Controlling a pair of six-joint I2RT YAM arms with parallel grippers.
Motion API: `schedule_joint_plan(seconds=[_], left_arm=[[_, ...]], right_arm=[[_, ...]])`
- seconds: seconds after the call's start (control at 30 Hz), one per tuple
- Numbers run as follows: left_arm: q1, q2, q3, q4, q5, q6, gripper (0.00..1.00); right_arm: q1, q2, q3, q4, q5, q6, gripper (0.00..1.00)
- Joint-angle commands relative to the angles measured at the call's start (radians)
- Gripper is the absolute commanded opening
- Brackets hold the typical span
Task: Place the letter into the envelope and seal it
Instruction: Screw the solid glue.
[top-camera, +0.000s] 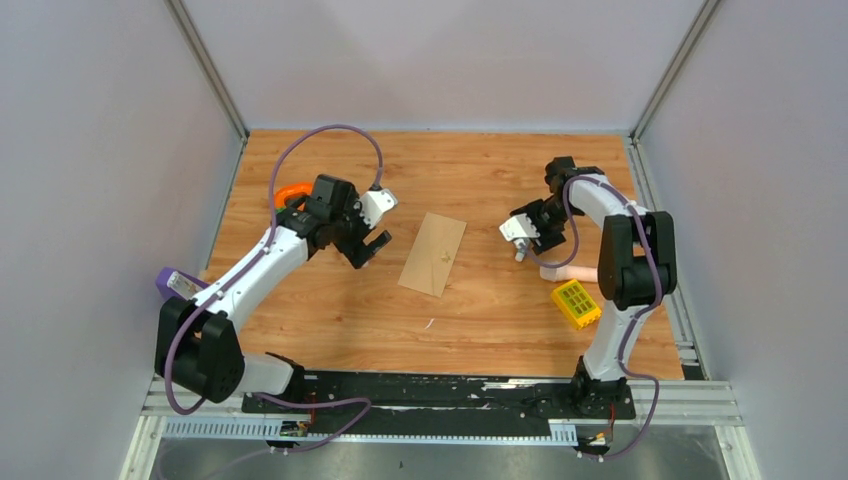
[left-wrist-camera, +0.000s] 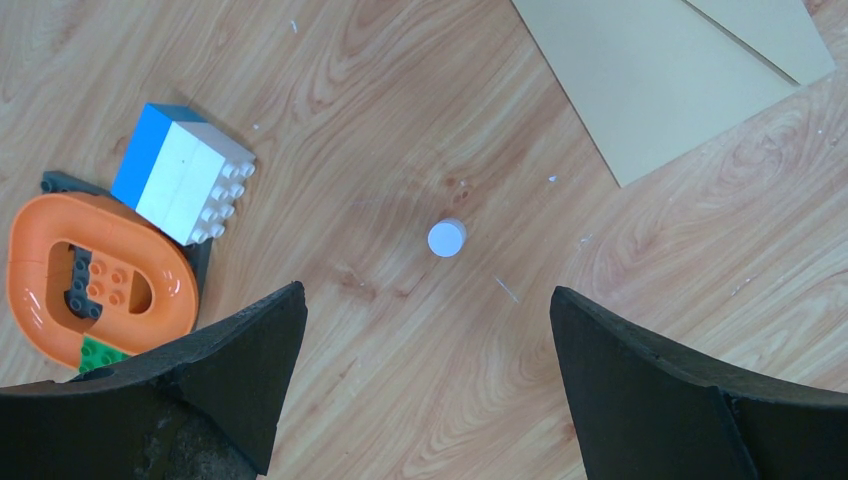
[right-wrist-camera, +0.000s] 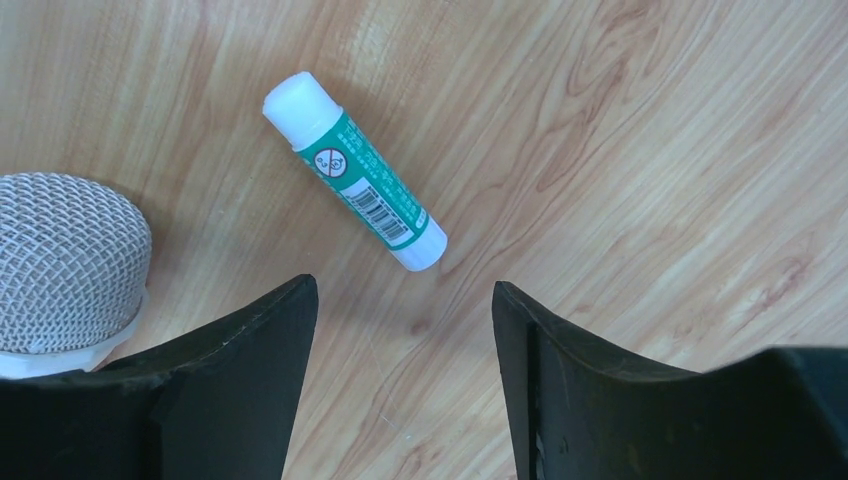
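Observation:
The tan-brown envelope (top-camera: 433, 253) lies flat in the middle of the table. Its corner, with a fold seam, shows at the top right of the left wrist view (left-wrist-camera: 670, 80). No paler bordered letter shows in any view; it is hidden or out of view. My left gripper (top-camera: 372, 247) is open and empty, just left of the envelope, over bare wood (left-wrist-camera: 428, 295). My right gripper (top-camera: 524, 252) is open and empty, right of the envelope, over bare wood (right-wrist-camera: 402, 288). A green and white glue stick (right-wrist-camera: 355, 187) lies just ahead of its fingertips.
An orange ring toy (left-wrist-camera: 90, 275) and a blue and white brick (left-wrist-camera: 185, 172) lie left of the left gripper, with a small white disc (left-wrist-camera: 446, 238) ahead of it. A grey mesh dome (right-wrist-camera: 60, 260) lies in front of the right gripper. A yellow block (top-camera: 576, 304) sits at the right.

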Motion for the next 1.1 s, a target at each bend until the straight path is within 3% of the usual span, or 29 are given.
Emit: schedule_joint_plan(seconds=[0.0, 0.37, 0.6, 1.07], left_arm=[[0.008, 0.003, 0.021, 0.014, 0.009, -0.014, 1.00], [0.023, 0.006, 0.006, 0.021, 0.007, -0.019, 1.00], [0.028, 0.001, 0.005, 0.016, 0.012, -0.019, 1.00], [0.032, 0.033, 0.014, 0.018, 0.016, -0.019, 1.00]], right_arm=[[0.021, 0.027, 0.030, -0.034, 0.020, -0.246, 0.65], [0.069, 0.047, 0.002, 0.027, 0.026, -0.267, 0.59], [0.067, 0.098, 0.040, 0.031, 0.105, -0.235, 0.48], [0.071, 0.032, -0.055, 0.033, 0.033, -0.287, 0.31]])
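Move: The solid glue lies on the table with its middle about 3 cm back, 2 cm to the left and 3 cm below the right hand. From that hand the microphone's head is roughly 9 cm back and 5 cm right, the envelope's middle some 25 cm left and 5 cm back, both about 3 cm lower. From the left hand the glue is about 38 cm right, 3 cm ahead and 12 cm down. The right hand sinks about 2 cm, easing 1.5 cm left, and closes its fingers around the glue's uncapped end. ##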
